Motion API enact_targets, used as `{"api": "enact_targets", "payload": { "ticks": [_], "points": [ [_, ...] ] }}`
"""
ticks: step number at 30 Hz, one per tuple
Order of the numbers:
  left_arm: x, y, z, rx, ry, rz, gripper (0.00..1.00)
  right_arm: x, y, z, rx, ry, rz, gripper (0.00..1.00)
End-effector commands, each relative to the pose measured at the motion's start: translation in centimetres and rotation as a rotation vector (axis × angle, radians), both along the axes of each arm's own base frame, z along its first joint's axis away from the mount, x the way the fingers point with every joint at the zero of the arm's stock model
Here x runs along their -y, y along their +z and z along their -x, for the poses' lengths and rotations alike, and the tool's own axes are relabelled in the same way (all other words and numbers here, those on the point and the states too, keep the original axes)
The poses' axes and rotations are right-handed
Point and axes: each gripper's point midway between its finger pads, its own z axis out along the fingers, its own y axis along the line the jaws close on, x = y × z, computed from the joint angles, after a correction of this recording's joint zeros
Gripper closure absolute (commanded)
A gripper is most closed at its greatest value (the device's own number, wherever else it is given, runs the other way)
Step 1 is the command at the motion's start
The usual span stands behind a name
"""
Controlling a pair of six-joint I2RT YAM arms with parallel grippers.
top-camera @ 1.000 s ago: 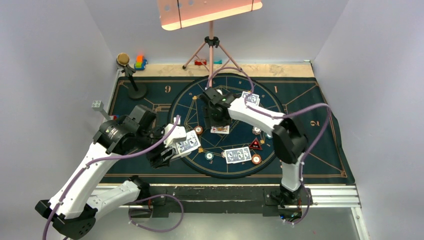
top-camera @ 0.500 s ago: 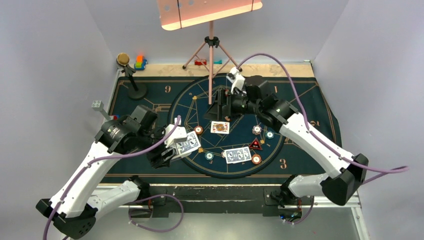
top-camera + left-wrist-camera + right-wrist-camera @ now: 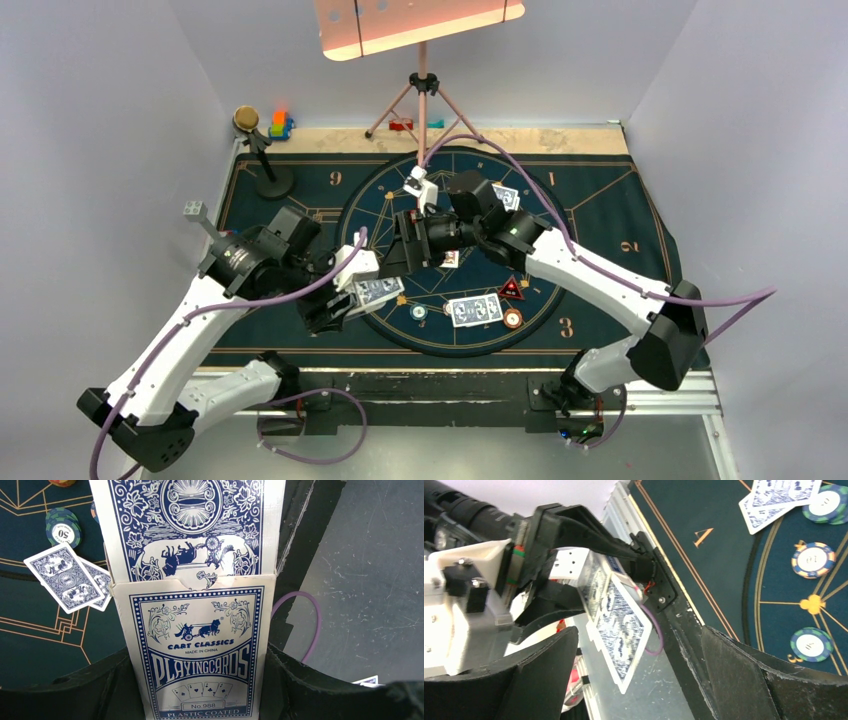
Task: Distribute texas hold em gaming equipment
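Observation:
My left gripper [image 3: 345, 298] is shut on a blue-and-white playing card box [image 3: 197, 650], and the cards [image 3: 200, 530] stick out of its open top. My right gripper [image 3: 398, 255] is open and faces that box [image 3: 619, 630] at close range without touching it; its fingers [image 3: 544, 675] stand wide apart. A face-up card [image 3: 450, 258] lies at the mat's centre. Two face-down cards [image 3: 475, 310] lie near the front beside a red-edged triangular marker [image 3: 511, 290]. An orange chip [image 3: 513, 318] and a teal chip [image 3: 419, 312] rest nearby. More face-down cards [image 3: 505, 197] lie at the far side.
The dark mat [image 3: 600, 200] covers the table. A pink tripod stand [image 3: 422, 100] rises at the back centre. A black stand [image 3: 262, 150] and coloured blocks [image 3: 280, 125] sit at the back left. A metal rail [image 3: 660, 390] runs along the near edge.
My right gripper left the face-up card on the mat, opened wide, lifted away, then swung left toward the box in my left gripper. The left arm barely moved.

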Motion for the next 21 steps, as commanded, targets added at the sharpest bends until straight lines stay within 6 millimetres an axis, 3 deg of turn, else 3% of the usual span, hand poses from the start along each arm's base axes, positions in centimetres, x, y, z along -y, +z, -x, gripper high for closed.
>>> {"api": "enact_targets", "payload": {
  "ticks": [1, 7, 11, 21],
  "points": [
    [0.6, 1.2, -0.9, 0.052, -0.006, 0.039, 1.00, -1.4, 1.3, 1.1, 0.011, 0.063, -0.075, 0.02],
    [0.7, 1.5, -1.1, 0.060, -0.004, 0.043, 1.00, -1.8, -0.6, 1.2, -0.015, 0.062, -0.030, 0.02],
    [0.7, 1.6, -1.0, 0.063, -0.006, 0.047, 1.00, -1.4, -1.8, 1.0, -0.016, 0.051, 0.022, 0.15],
    [0.7, 1.8, -0.7, 0.062, -0.009, 0.055, 1.00, -0.3, -1.1, 0.0, 0.040, -0.016, 0.079, 0.36]
  ]
}}
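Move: The playing cards jutting from the box in my left hand are what my right hand goes for. Their middle lies about 4 cm back, 3 cm left and 2 cm below my right hand, and some 8 cm right, 3 cm forward and 2 cm above my left. On the table, 20 cm under my right hand, a green chip lies 4 cm right and 2 cm back, and the face-up cards 12 cm ahead, 9 cm right. I keep my left hand still, holding the card box out. I ease my wide-open right hand about 1.5 cm left and 1 cm back, then lower it some 3 cm so its fingers straddle the jutting cards. As it sinks I close the fingers by roughly a third, and the upper fingertip comes down onto the top card's back near its middle. ##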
